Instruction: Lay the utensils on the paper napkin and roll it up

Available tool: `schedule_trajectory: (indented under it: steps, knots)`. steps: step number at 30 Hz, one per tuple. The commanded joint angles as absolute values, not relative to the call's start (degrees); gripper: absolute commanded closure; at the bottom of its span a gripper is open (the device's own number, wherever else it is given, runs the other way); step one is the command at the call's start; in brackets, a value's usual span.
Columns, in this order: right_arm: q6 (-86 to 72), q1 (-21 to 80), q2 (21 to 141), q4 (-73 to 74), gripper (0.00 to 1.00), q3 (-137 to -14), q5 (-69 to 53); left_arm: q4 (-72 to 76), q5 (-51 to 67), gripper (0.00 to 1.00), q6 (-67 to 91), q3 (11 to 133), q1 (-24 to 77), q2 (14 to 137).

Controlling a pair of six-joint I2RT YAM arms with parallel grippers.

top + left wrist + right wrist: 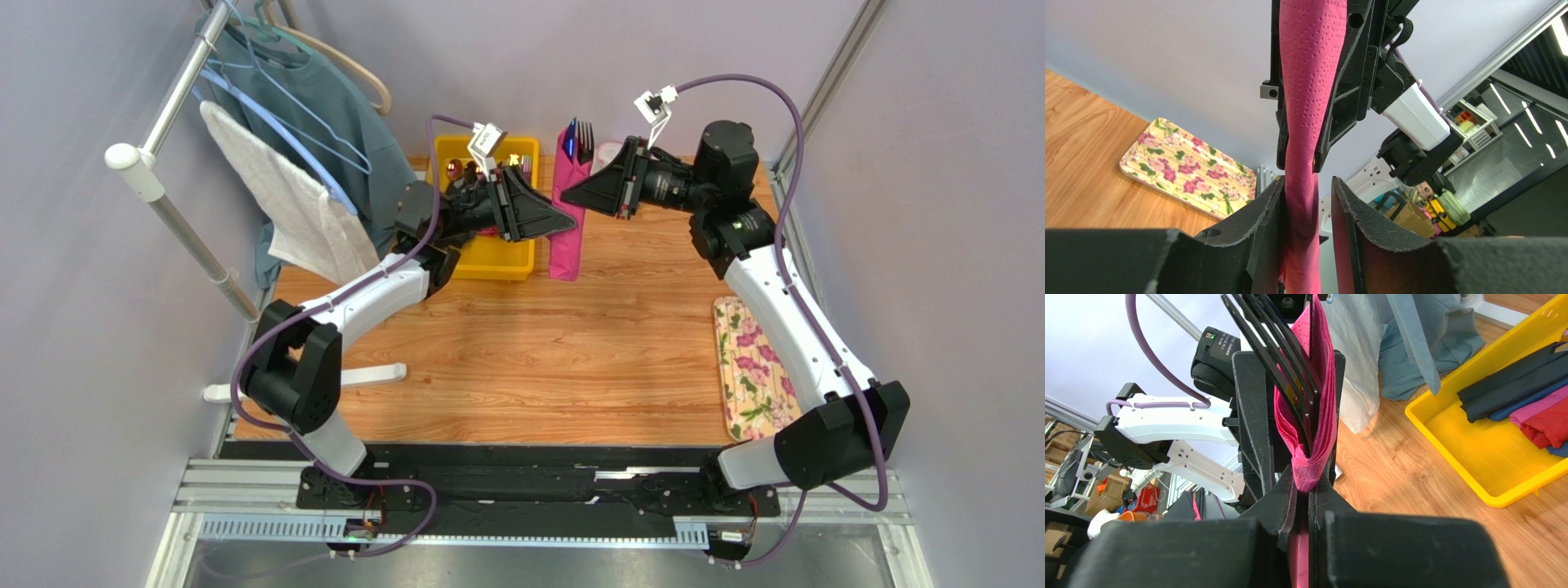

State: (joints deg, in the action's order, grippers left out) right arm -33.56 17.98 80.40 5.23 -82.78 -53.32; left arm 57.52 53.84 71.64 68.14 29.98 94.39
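The paper napkin point(564, 251) is a long pink roll at the back of the table, between the two grippers. Dark fork tines of the utensils point(584, 132) stick out of its far end. My right gripper point(568, 196) is shut on the napkin point(1315, 416), pinching its fold, with the tines point(1278, 355) rising above the right gripper point(1306, 487). My left gripper point(572, 222) reaches in from the other side. In the left wrist view the napkin point(1309, 73) runs between the left gripper point(1307, 180) jaws, touching one pad, with a gap to the other.
A yellow bin point(491, 260) with folded cloths stands just left of the roll, its rim point(1444, 435) well below the jaws. A floral tray point(751, 368) lies at the right edge. A rack with hanging clothes point(294, 147) fills the back left.
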Motion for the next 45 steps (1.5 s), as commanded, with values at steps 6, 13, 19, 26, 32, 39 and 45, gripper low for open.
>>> schedule_trajectory:
  steps: [6,13,19,26,32,39,45]
  knots:
    - [-31.38,17.58,78.75,4.13,1.00,-87.10,-50.36,56.17,53.79,0.61,69.70,67.59,29.62,91.23]
    - [-30.50,17.58,78.84,5.01,1.00,-87.36,-48.95,53.70,52.47,0.65,68.73,67.32,29.44,90.97]
    - [-29.45,17.75,78.84,6.32,1.00,-86.66,-49.66,51.68,51.51,0.96,67.59,67.68,29.36,90.88]
    - [-27.60,17.58,79.19,9.84,0.50,-86.84,-49.22,45.72,49.84,1.00,63.82,68.20,28.04,91.32]
    - [-24.26,17.32,78.93,15.46,0.05,-86.66,-47.03,32.21,49.13,1.00,55.82,70.93,26.72,92.46]
    - [-21.10,13.72,78.31,20.91,0.00,-85.78,-44.91,7.23,41.32,1.00,39.13,77.07,25.05,94.04]
    - [-19.95,11.87,77.96,22.41,0.00,-84.99,-45.00,-7.19,31.93,1.00,27.17,83.75,24.35,97.90]
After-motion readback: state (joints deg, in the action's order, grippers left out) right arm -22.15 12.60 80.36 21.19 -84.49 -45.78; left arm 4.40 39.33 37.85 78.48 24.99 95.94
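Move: The napkin roll stands out in the air, held by the right hand about at its middle, and passes between the left hand's half-open fingers, its middle some 3 cm ahead of the left hand. The yellow tray's middle is roughly 19 cm ahead of the left hand, 15 cm to its left and 36 cm below. The white mesh pouch lies about 26 cm ahead of that hand, 12 cm to its right and 35 cm below. Left fingers pinch the roll, right lets go and withdraws; left carries it 15 cm forward-down towards the yellow tray. ##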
